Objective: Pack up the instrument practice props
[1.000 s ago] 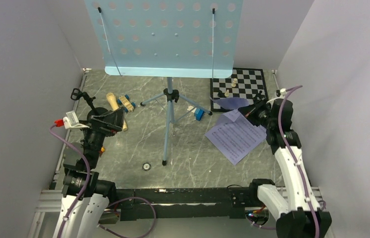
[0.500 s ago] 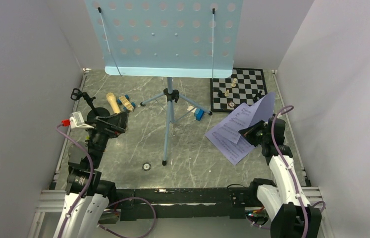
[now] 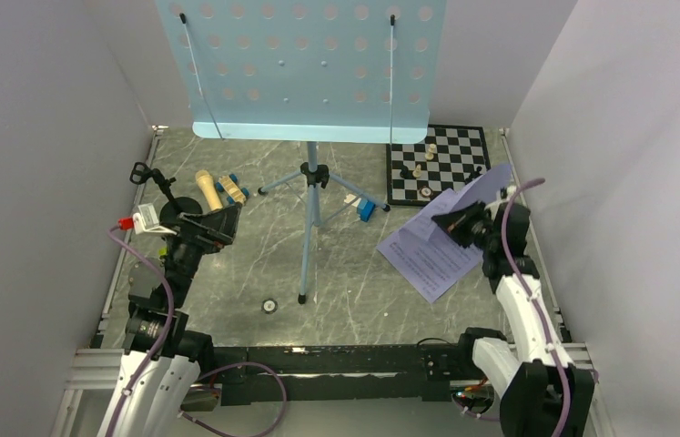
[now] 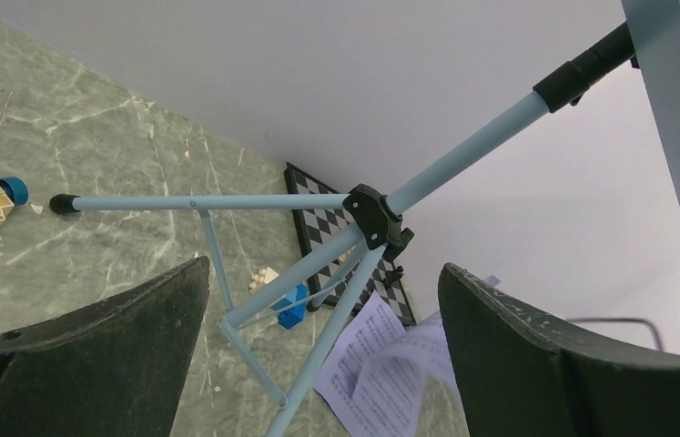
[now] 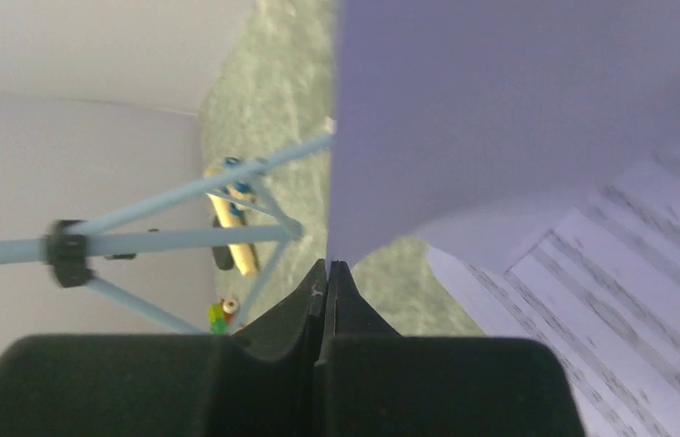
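Note:
The light-blue perforated music stand stands upright mid-table on its tripod legs; its hub shows in the left wrist view. My right gripper is shut on the edge of one lavender sheet-music page, which stands raised above a second page lying flat. In the right wrist view the jaws pinch that page. The tan microphone and the black mic stand lie at the left. My left gripper hangs open and empty beside them.
A chessboard with pieces sits at the back right, just beyond the raised page. A toy car and a blue block lie near the tripod legs. A small round fitting is set in the tabletop. White walls enclose both sides.
My right gripper has lowered the page it holds a little, but it still stands raised. The left arm has sunk slightly and moved a little toward the stand, jaws still open.

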Tool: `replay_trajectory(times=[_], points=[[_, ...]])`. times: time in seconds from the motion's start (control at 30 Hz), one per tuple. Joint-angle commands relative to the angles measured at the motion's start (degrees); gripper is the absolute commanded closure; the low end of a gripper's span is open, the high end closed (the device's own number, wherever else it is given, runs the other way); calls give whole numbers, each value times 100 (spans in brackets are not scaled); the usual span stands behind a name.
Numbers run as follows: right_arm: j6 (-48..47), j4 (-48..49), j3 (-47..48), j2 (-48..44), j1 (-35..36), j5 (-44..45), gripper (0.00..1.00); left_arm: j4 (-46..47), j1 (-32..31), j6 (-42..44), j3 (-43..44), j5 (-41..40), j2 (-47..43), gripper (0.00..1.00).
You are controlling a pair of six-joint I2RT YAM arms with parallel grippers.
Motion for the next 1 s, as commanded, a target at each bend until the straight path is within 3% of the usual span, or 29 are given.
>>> replay_trajectory(times=[0.0, 0.2, 0.6, 0.97], points=[[-207, 508, 1493, 429, 107, -265, 100, 302, -35, -89, 131, 187, 166, 1], [-230, 318, 1813, 605, 154, -173, 100, 310, -44, -120, 206, 263, 327, 1], [-402, -69, -598, -811, 154, 417, 100, 288, -51, -160, 95, 335, 280, 1], [21, -157, -1474, -1226, 173, 611, 100, 179, -62, -169, 78, 370, 277, 2]])
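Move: The right hand holds one music sheet by its edge; the other sheet lies flat almost straight below, about 1 cm farther out, 1 cm right and 15 cm down. At table height too, the blue block is some 16 cm ahead and 17 cm left of this hand, the chessboard about 30 cm ahead and 6 cm right. From the left hand the lying sheet is roughly 56 cm right, 6 cm ahead and 30 cm lower. Right hand keeps its sheet, rises about 12 cm, then sweeps 20 down and back towards the lying sheet. ##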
